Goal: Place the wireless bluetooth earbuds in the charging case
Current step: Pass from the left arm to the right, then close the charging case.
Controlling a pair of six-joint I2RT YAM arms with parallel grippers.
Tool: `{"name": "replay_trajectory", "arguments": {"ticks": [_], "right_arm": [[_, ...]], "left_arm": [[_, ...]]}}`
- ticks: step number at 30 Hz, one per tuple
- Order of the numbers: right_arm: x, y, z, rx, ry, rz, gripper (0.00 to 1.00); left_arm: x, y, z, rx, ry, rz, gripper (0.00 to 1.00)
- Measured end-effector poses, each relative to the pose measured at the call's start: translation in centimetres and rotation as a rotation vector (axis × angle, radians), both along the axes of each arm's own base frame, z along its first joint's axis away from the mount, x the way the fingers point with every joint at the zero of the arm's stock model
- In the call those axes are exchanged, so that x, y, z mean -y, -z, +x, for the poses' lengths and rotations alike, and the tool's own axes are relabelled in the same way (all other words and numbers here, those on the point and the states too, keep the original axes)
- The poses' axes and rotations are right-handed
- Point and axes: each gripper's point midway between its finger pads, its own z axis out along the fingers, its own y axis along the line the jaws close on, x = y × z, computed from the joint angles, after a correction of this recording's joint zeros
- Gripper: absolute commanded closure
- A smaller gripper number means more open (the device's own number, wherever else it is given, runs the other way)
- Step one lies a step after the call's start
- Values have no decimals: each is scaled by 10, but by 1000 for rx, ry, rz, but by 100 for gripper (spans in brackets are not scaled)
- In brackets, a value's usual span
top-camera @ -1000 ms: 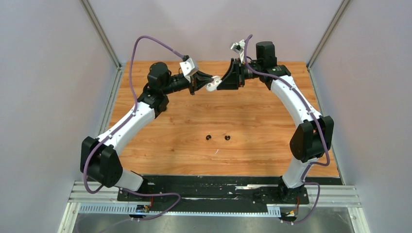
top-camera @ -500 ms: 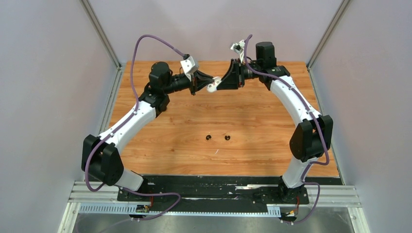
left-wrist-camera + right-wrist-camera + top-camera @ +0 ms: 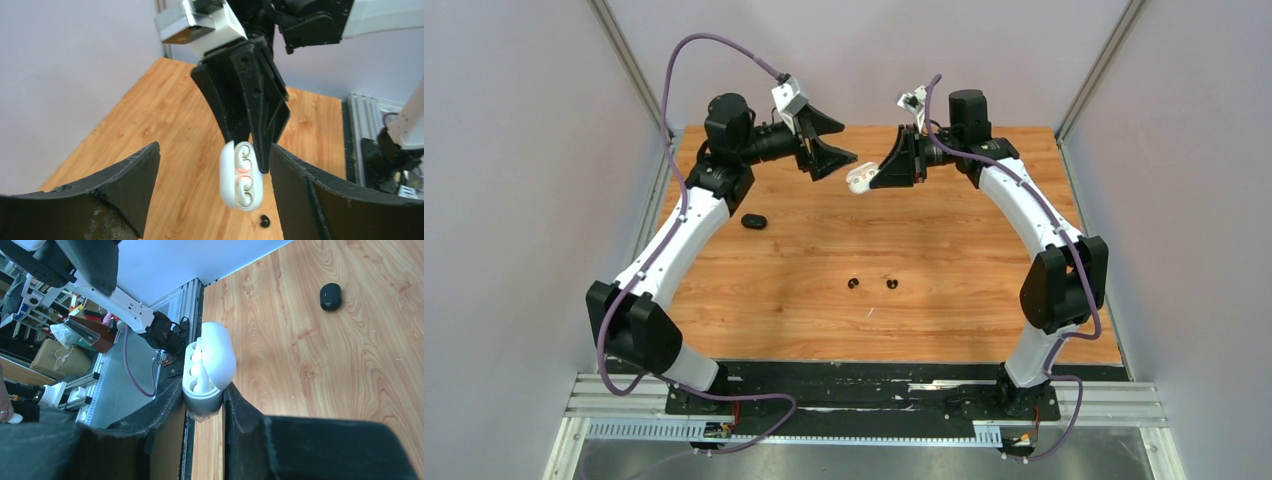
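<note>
My right gripper (image 3: 875,177) is shut on the base of a white charging case (image 3: 860,179), held in the air over the far part of the table. In the left wrist view the case (image 3: 228,177) has its lid ajar, and two white earbuds (image 3: 246,172) sit in its sockets with a red glow between them. My left gripper (image 3: 848,143) hangs open to the left of the case, apart from it, nothing between its fingers (image 3: 127,185). Two black earbuds (image 3: 853,283) (image 3: 891,283) lie mid-table. In the right wrist view the white case (image 3: 212,357) sticks out between the fingers (image 3: 160,410).
A shut black case (image 3: 753,221) lies on the wooden table (image 3: 944,260) under the left arm; the right wrist view shows this black case (image 3: 330,295) too. Grey walls and metal rails (image 3: 639,80) close in the left, right and back of the table.
My left gripper, shut at the white case before, has opened and drawn back up and to the left. The black case on the table has come into sight. The right gripper stays put.
</note>
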Motion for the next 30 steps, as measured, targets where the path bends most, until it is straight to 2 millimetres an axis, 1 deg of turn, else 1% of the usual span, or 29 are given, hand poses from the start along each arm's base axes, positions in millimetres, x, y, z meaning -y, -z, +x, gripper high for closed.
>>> {"name": "replay_trajectory", "arguments": {"ticks": [2,6,7,10,12,18,23,26,30], "right_arm": [[0,0,0,-3,0,0,100],[0,-3,0,-6,1,2,100],[0,-5,0,-8,2,3,100],[-1,-8,1,-9,5,7,100],[-1,-9,2,-11,7,8,100],[-3,-7,8,-52,30,5,100],[-4,-1,15,-119,51,-6,100],[-4,-2,16,-140,59,-6,100],[-3,-3,18,-150,67,-4,100]], "left_arm": [[1,4,-5,-25,31,1,10],[9,28,-14,-89,87,30,9],[11,37,-15,-103,97,48,9],[17,56,-17,-113,116,98,10],[21,65,-21,-109,132,121,10],[29,76,-31,-26,169,178,12],[29,79,-35,85,144,232,13],[28,82,-34,150,108,268,13],[26,83,-30,208,48,293,9]]}}
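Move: The open white charging case, pinched by the right fingers, lies about 6 cm below the left hand, some 3 cm to its right and 1 cm nearer the base; its raised lid is on the far side. From the right hand, the case is about 2 cm left, level with it. Down on the table, roughly 36 cm below the left hand, the black case sits about 12 cm ahead and 23 cm left, the black earbuds some 4 cm back and 4 cm right. Downward about 8 cm, the left hand sinks past the held case with its fingers kept wide, drawing back about 3 cm and slightly right while rolling some 15–20 degrees, its far finger ending against the lid. The right hand keeps its pinch on the case, easing about 2 cm forward with a slight tilt towards that finger. ##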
